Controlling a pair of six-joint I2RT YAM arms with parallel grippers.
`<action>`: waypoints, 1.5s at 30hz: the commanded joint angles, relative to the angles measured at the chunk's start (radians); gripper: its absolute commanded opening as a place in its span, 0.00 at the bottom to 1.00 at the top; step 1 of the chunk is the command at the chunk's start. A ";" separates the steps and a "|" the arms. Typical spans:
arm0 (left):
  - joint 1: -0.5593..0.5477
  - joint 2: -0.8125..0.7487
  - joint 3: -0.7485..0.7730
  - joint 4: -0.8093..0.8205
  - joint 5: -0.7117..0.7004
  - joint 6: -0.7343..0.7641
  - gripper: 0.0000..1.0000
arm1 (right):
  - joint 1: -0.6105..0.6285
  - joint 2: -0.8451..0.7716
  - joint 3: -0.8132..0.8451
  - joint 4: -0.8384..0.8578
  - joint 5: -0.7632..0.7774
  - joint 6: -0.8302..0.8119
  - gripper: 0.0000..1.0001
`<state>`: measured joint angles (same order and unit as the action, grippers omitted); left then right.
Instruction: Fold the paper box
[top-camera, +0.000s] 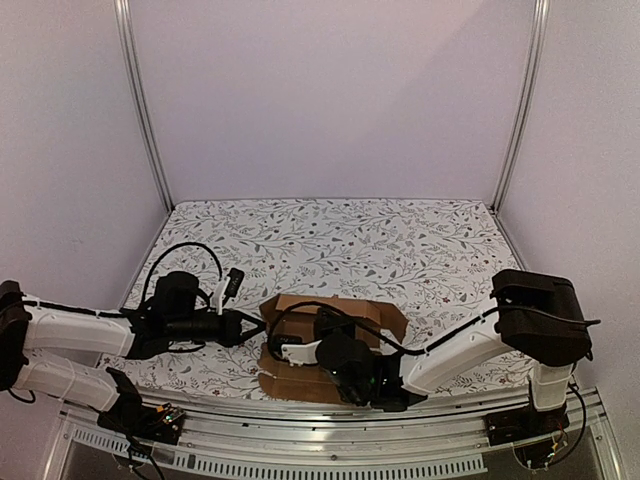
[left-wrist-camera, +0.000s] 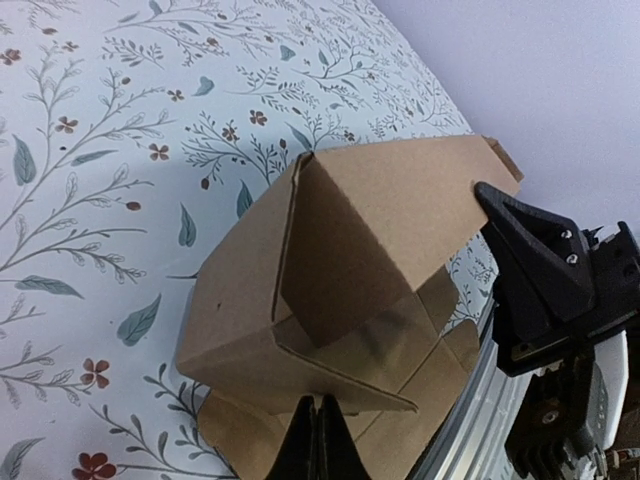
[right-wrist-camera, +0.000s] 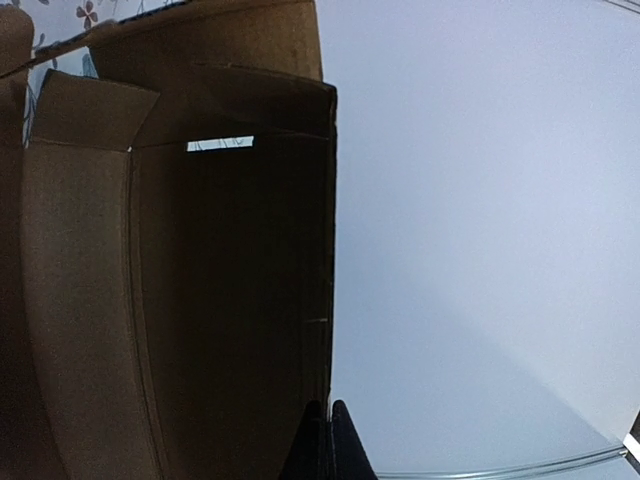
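Note:
The paper box is brown cardboard, partly folded, with its walls standing up near the table's front edge. In the left wrist view the paper box shows a slanted inner flap and flat panels underneath. My left gripper is shut, and its tips touch the lower edge of a folded panel. It reaches the box's left side from the left. My right gripper is shut, with the edge of a box wall running into its tips. The right gripper lies over the box's middle and front right.
The flowered tablecloth stretches behind and to both sides of the box. A metal rail runs along the front edge just below the box. Plain lavender walls with upright metal posts close in the back and sides.

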<state>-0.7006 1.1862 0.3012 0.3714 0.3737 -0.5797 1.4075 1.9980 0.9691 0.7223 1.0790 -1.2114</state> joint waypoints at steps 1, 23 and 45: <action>-0.013 -0.020 -0.005 -0.051 -0.031 0.028 0.00 | 0.008 0.038 -0.010 0.124 0.019 -0.069 0.00; -0.001 -0.027 0.112 -0.200 -0.409 0.103 0.00 | 0.011 0.045 -0.033 0.177 0.006 -0.072 0.00; -0.008 0.162 0.171 -0.102 -0.193 0.070 0.00 | 0.014 0.065 -0.027 0.178 0.007 -0.056 0.00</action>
<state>-0.6941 1.3659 0.4919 0.2504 0.1471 -0.5045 1.4136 2.0357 0.9421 0.8768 1.0859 -1.2865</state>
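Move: The box's open left-end flap, which my left hand goes round, stands about 3 cm ahead of it, 4 cm to its right and 1 cm below. The middle of the half-folded box body is some 13 cm to my left hand's right and 1 cm ahead, while the flat lower panel lies 8 cm right, 9 cm back and 7 cm below. From my right hand, the flap is about 11 cm left, 2 cm ahead and 4 cm below. With my left fingers kept shut, I draw out leftward some 4 cm, clear of the box's open end, and swing about 6 cm forward round the flap. Then I dip and come back right beside its far, outer face, turning up to some 20 degrees, largely counter-clockwise with the left side rising, then easing partly back. My right hand stays in place and keeps its pinch on the box panel's edge. ##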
